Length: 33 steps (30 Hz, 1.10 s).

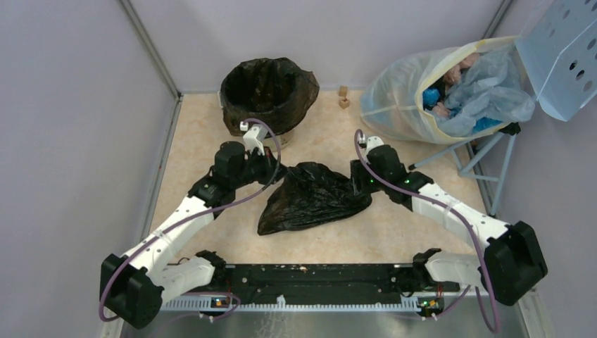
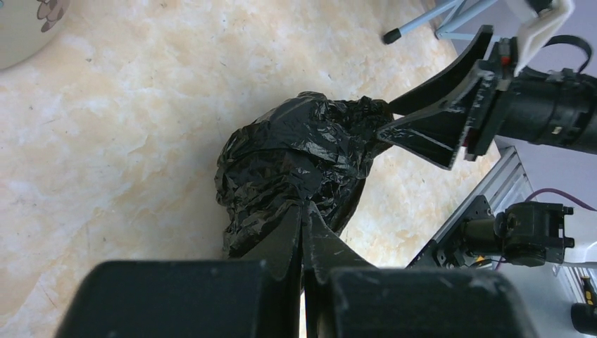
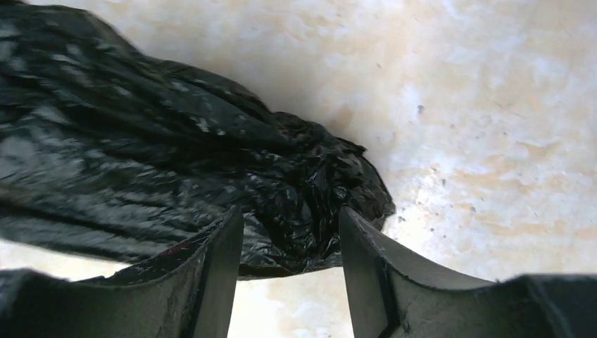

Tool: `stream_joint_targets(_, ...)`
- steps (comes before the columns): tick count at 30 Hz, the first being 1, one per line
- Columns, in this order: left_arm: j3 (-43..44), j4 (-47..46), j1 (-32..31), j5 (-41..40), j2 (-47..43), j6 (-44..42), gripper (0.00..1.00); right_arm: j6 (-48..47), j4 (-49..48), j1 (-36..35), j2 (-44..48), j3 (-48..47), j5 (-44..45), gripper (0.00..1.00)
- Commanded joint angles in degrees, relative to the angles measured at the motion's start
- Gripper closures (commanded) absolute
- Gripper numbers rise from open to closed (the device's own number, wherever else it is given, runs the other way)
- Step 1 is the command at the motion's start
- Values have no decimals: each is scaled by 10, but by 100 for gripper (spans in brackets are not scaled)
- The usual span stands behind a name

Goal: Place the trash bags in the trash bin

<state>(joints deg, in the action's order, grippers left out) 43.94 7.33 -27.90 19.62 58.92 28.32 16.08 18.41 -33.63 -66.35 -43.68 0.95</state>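
Note:
A crumpled black trash bag (image 1: 313, 197) lies on the beige table between my two arms. My left gripper (image 1: 279, 172) is shut on its left end; in the left wrist view the jaws (image 2: 304, 205) meet on a fold of the bag (image 2: 296, 158). My right gripper (image 1: 356, 180) stands open at the bag's right end. In the right wrist view its fingertips (image 3: 290, 215) straddle the bunched end of the bag (image 3: 176, 169) without pinching it. The trash bin (image 1: 267, 91), lined in black, stands behind the left gripper; its cream wall (image 2: 21, 28) shows in the left wrist view.
A large translucent sack (image 1: 422, 98) of mixed items leans at the back right, under a perforated light-blue panel (image 1: 563, 56) on a metal stand (image 1: 486, 151). Two small wooden blocks (image 1: 343, 96) sit near the back wall. Grey walls close in both sides.

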Motion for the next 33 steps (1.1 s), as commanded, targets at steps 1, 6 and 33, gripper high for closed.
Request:
stream_joint_targets(1,32,4,0,-15,12,-13,100,4,11,-5,-26,-26,77,48)
stream_joint_targets(6,41,41,2,-45,21,-16,100,4,8,-5,-26,-24,72,69)
stream_joint_targets(33,58,119,90,-62,-36,1,100,141,-15,183,168,30,-115,97)
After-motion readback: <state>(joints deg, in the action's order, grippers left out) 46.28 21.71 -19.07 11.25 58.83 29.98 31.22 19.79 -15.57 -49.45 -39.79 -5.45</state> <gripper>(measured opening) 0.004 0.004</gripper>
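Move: The right gripper, part open, is right over the trash bag's right end, about 2 cm farther out than that end and 3 cm above it. The clear bag's stand foot is some 17 cm to its right and 4 cm ahead. From the left gripper, which holds the bag's far left corner, the right end lies roughly 20 cm to the right, 1 cm back and 13 cm below. The trash bin is about 18 cm ahead of the left gripper, 4 cm to its left and level in height. Lower the right gripper about 2 cm, edging right, and shut its fingers at the bag's right end; then lift it briskly some 9 cm while swinging right, away from the bag, and let it settle slightly, still shut. Keep the left fingers pinched on their corner and draw it about 7 cm left and down, turning nearly 20 degrees counter-clockwise, with a small rise at the end. ##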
